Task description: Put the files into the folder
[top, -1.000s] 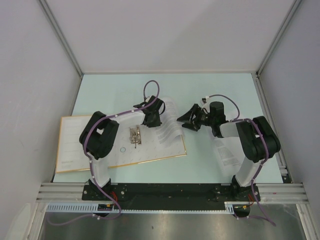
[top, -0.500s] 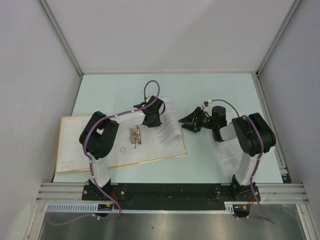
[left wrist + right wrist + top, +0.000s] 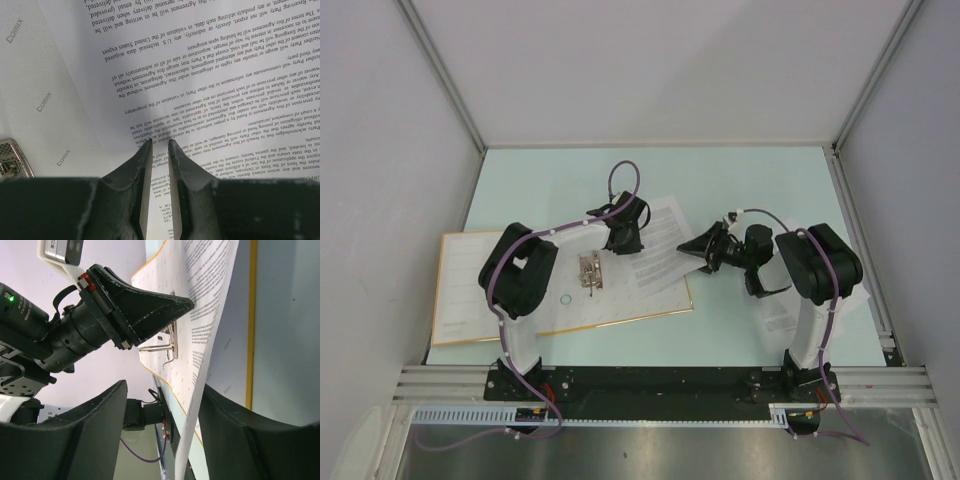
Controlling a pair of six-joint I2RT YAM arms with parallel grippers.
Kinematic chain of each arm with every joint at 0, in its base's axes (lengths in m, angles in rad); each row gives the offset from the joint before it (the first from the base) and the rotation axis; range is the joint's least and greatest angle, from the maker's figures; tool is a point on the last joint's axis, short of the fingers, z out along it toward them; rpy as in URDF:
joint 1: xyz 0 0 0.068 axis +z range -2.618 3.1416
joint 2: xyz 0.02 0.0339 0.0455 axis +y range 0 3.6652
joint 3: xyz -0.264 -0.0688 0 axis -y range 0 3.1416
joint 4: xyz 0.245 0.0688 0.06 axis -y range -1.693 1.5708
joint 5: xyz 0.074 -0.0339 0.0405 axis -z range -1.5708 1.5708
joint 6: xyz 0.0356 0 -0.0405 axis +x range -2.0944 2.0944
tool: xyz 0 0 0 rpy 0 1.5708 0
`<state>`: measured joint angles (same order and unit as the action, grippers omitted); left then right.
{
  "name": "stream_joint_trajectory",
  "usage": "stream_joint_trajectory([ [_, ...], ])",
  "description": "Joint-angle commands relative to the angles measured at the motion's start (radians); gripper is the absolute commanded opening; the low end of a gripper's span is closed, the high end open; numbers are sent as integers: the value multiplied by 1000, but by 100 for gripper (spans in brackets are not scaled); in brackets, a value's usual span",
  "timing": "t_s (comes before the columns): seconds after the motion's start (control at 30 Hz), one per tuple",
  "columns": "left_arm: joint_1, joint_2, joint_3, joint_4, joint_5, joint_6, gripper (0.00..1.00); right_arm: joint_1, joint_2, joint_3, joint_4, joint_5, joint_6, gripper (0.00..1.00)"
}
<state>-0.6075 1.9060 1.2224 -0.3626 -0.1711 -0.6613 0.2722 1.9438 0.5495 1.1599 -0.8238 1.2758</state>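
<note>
The folder [image 3: 470,290] lies open on the table's left half, cream inside with an orange rim and its metal rings [image 3: 590,272] at the middle. A printed sheet of the files [image 3: 660,250] rests across its right cover, past the rings. My left gripper [image 3: 623,238] stands tip-down on that sheet; in the left wrist view its jaws [image 3: 160,142] keep a narrow gap with text [image 3: 200,75] showing through. My right gripper [image 3: 705,248] is at the sheet's right edge, jaws wide open [image 3: 165,390], the paper edge [image 3: 210,290] close to one finger.
More printed sheets [image 3: 780,312] lie on the table under my right arm. Grey walls close in the back and both sides. A metal rail [image 3: 660,380] runs along the near edge by the arm bases.
The sheet, bowed upward between the grippers before, now lies flatter on the folder. My right wrist has dropped and swung nearer, its jaws narrowing a little. The left gripper has stayed put.
</note>
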Motion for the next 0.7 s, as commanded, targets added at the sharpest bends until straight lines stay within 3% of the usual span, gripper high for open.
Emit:
stream_joint_trajectory([
  [0.0,0,-12,-31,-19,18,22,24,4,-13,6,52,11,-21,56],
  [0.07,0,-16,-32,-22,19,28,24,-4,-9,7,31,14,-53,51],
  [0.17,0,-25,-38,-16,22,48,24,-10,-17,23,-44,15,-145,51],
  [0.37,0,-42,-46,-7,42,91,28,-10,-71,118,-381,0,-400,51],
  [0.43,-1,-62,-47,7,67,117,33,-8,-94,136,-439,6,-449,35],
  [0.47,-1,-74,-50,20,74,143,43,-7,-101,147,-486,11,-476,19],
  [0.5,0,-93,-47,19,79,153,48,-1,-109,148,-502,29,-490,13],
  [0.57,-1,-151,-6,-48,64,173,62,18,-144,148,-561,54,-524,4],
  [0.67,-1,-211,84,-191,-22,184,64,74,-210,150,-656,141,-555,0],
])
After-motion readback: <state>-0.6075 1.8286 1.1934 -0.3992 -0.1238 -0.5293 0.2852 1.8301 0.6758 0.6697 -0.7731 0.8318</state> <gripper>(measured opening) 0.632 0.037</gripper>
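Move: The files going into the folder lie with their middle about 9 cm left of the right hand, some 3 cm farther out and about 5 cm below; their right-hand edge already stands between its open fingers. The folder's ring clip is roughly 25 cm left and 2 cm back, the second sheet about 24 cm right and 6 cm back. From the left hand, the files' middle is some 7 cm to the right, 1 cm ahead and just below. Down by about 2 cm, then slightly forward, goes the right hand, its fingertips tipping down some 15–20 degrees towards the folder as they shut from over half open and pinch the files' right-hand edge. Late on, the left hand stops resting on the sheet: its fingers spread and it eases up and back by roughly 1.5 cm each. ##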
